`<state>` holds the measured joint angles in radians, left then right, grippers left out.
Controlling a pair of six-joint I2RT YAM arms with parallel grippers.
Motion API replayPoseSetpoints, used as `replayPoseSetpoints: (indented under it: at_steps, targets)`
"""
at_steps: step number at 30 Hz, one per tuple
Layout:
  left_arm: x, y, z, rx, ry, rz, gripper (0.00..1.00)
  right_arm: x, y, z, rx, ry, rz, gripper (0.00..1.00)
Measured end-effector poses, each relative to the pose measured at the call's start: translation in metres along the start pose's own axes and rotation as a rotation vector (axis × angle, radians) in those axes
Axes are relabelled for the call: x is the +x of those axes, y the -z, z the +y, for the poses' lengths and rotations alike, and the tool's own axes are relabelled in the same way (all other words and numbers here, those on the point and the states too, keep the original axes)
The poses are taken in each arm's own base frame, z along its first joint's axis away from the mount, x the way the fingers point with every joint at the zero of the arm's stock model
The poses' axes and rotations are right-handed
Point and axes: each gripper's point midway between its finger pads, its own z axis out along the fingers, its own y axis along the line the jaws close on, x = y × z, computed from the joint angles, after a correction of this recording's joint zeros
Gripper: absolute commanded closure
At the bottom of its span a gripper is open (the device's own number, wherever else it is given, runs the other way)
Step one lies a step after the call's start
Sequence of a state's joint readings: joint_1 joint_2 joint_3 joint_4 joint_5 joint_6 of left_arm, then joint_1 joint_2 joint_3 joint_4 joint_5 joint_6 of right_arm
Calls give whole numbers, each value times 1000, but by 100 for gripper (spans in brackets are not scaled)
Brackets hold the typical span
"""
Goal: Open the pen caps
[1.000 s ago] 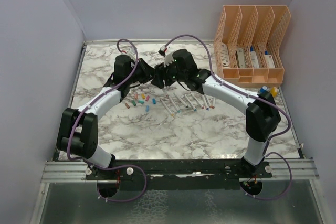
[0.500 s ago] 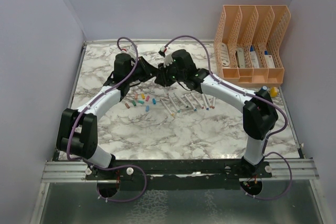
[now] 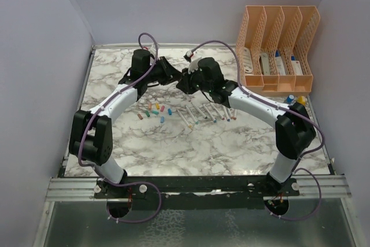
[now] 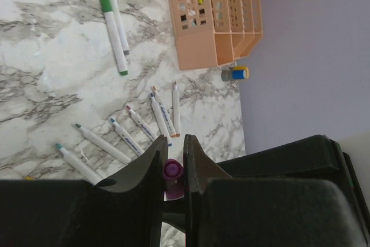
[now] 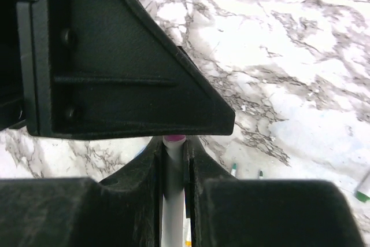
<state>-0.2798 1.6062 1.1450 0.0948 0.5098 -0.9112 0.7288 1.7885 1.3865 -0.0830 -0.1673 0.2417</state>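
Both grippers meet above the back middle of the table. My left gripper (image 3: 175,77) (image 4: 172,150) is shut on a purple pen cap (image 4: 172,173) that sits end-on between its fingers. My right gripper (image 3: 185,80) (image 5: 173,150) is shut on the white barrel of a pen (image 5: 172,195). The pen's purple end (image 5: 174,139) pokes out against the left gripper's finger. Below them, several loose coloured caps (image 3: 155,110) lie in a cluster, and several uncapped white pens (image 3: 205,113) (image 4: 130,134) lie in a row to their right.
A peach lattice file organiser (image 3: 277,47) (image 4: 211,18) stands at the back right, with a small blue and yellow bottle (image 3: 295,100) (image 4: 236,73) in front of it. In the left wrist view, a green marker (image 4: 113,33) and a grey marker (image 4: 115,15) lie on the marble.
My right gripper has shut on the pen barrel. Both grippers have shifted slightly right and toward the back while staying together.
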Motion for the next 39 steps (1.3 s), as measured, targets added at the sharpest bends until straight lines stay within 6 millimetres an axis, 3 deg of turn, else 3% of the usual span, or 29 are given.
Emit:
replayPoseSetpoints:
  at_steps: [3, 6, 9, 12, 18, 22, 26, 32, 39]
  targets:
    - [3, -8, -8, 27, 4, 54, 100, 1, 11, -6, 29, -7, -31, 99]
    - [-40, -13, -2, -2, -25, -67, 100, 45, 38, 0, 22, -25, 81, 99]
    - [-75, -4, 14, -48, -40, -171, 100, 79, 58, 6, 24, -28, 167, 99]
    - [-81, 0, 31, -94, -44, -196, 100, 91, 69, 2, 58, -28, 202, 98]
    - [-50, 6, 80, -236, -42, -127, 100, 83, 90, -36, 243, -34, 186, 99]
    - [-25, 20, 112, -343, -42, -72, 100, 79, 105, -79, 383, -74, 175, 99]
    - [-2, 42, 128, -417, -62, -24, 100, 78, 118, -115, 497, -104, 171, 99]
    - [27, 78, 134, -476, -94, 6, 100, 77, 124, -129, 550, -110, 165, 99]
    - [56, 97, 147, -515, -85, 51, 100, 88, 122, -144, 582, -128, 198, 99]
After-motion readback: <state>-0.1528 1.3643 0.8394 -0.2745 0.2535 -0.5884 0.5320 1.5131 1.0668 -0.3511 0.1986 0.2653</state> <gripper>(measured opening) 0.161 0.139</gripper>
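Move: The magenta-capped pen is held between both hands. The cluster of loose caps lies about 11 cm left of the left hand, 4 cm back and 21 below; its pink cap is 8 cm left and 1 back, its light-blue cap 8 left and 6 back. The right end of the uncapped-pen row is about 23 cm right of the right hand, 1 ahead and 17 below; the yellow pen at the other end lies nearly beneath that hand, 1 cm back. The magenta cap is pulled off its pen: the left hand, pinching the cap, goes about 6 cm forward while the right draws the body some 8 cm back and down. The left then swings back, left and down towards the loose caps, rolling its left side up; the right sweeps right over the pen row, coming forward again and turning about 30 degrees clockwise. Both keep their grip. ##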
